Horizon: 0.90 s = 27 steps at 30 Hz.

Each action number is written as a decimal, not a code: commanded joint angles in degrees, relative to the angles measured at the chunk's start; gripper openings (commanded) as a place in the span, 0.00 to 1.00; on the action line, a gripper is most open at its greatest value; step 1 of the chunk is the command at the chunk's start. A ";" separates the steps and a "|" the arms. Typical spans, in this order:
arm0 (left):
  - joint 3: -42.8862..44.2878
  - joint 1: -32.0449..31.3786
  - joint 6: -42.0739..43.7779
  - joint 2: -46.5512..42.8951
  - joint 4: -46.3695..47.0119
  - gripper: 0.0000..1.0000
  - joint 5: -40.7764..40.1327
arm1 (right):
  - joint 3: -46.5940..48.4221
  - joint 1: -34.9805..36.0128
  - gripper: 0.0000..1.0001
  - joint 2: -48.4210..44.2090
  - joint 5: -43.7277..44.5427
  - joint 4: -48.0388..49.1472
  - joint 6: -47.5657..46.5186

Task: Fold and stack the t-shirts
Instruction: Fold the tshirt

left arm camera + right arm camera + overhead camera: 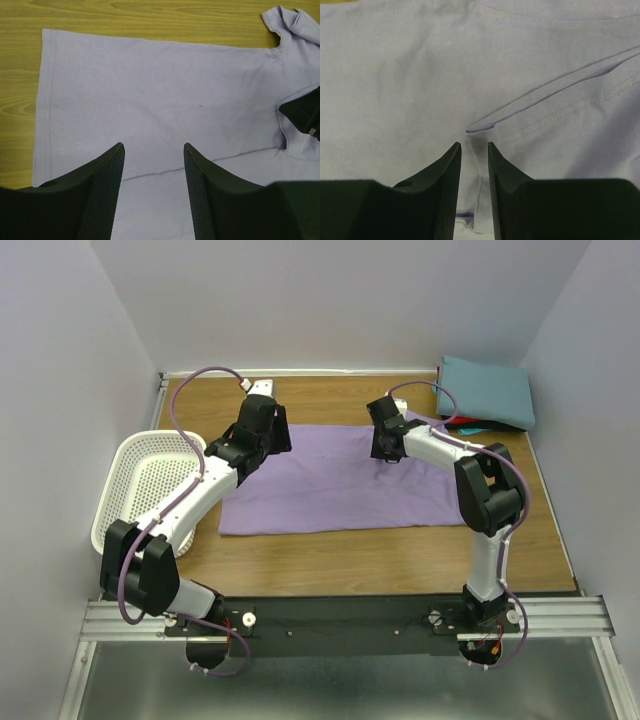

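A large lavender t-shirt (330,490) lies spread flat across the middle of the wooden table. My left gripper (268,437) hovers over the shirt's far left part, and its jaws (153,146) stand about half open with only flat cloth (150,90) beneath them. My right gripper (386,448) is down on the shirt's far right part. Its jaws (474,145) are drawn close together with the lavender cloth (480,165) lying loose beneath them. A folded teal t-shirt (487,390) rests on a folded red one (475,426) at the back right corner.
A white perforated basket (150,485) stands at the table's left edge, beside my left arm. Bare wood (150,20) shows beyond the shirt's edge. Walls close the table in at the back and on both sides.
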 commanded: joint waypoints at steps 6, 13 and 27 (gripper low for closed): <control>1.12 0.49 0.84 0.84 -0.06 0.59 2.06 | 1.49 0.31 0.34 3.06 2.38 -0.31 -0.93; 1.13 0.58 0.84 1.10 -0.15 0.59 2.32 | 1.85 0.31 0.33 3.59 2.73 -0.31 -0.85; 1.04 0.58 0.76 1.45 -0.33 0.59 2.32 | 0.71 0.31 0.08 0.16 3.26 0.22 -0.14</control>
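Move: The stitched corner of the t-shirt's folded-over layer lies about 2 cm straight below the right gripper. From there the loose far sleeve is roughly 12 cm ahead and 4 to the right, the stack of folded shirts about 17 ahead and 20 right, and the shirt's near edge some 15 cm back, straight behind. From the left gripper the corner is about 5 cm ahead, 22 to the right and 17 below. Lower the right gripper about 1.5 cm, straight down onto the t-shirt, so its half-open fingertips straddle the stitched corner of the folded-over layer. Then hold it there, without turning the wrist, and close the fingers almost fully to pinch the corner's cloth between the tips. ##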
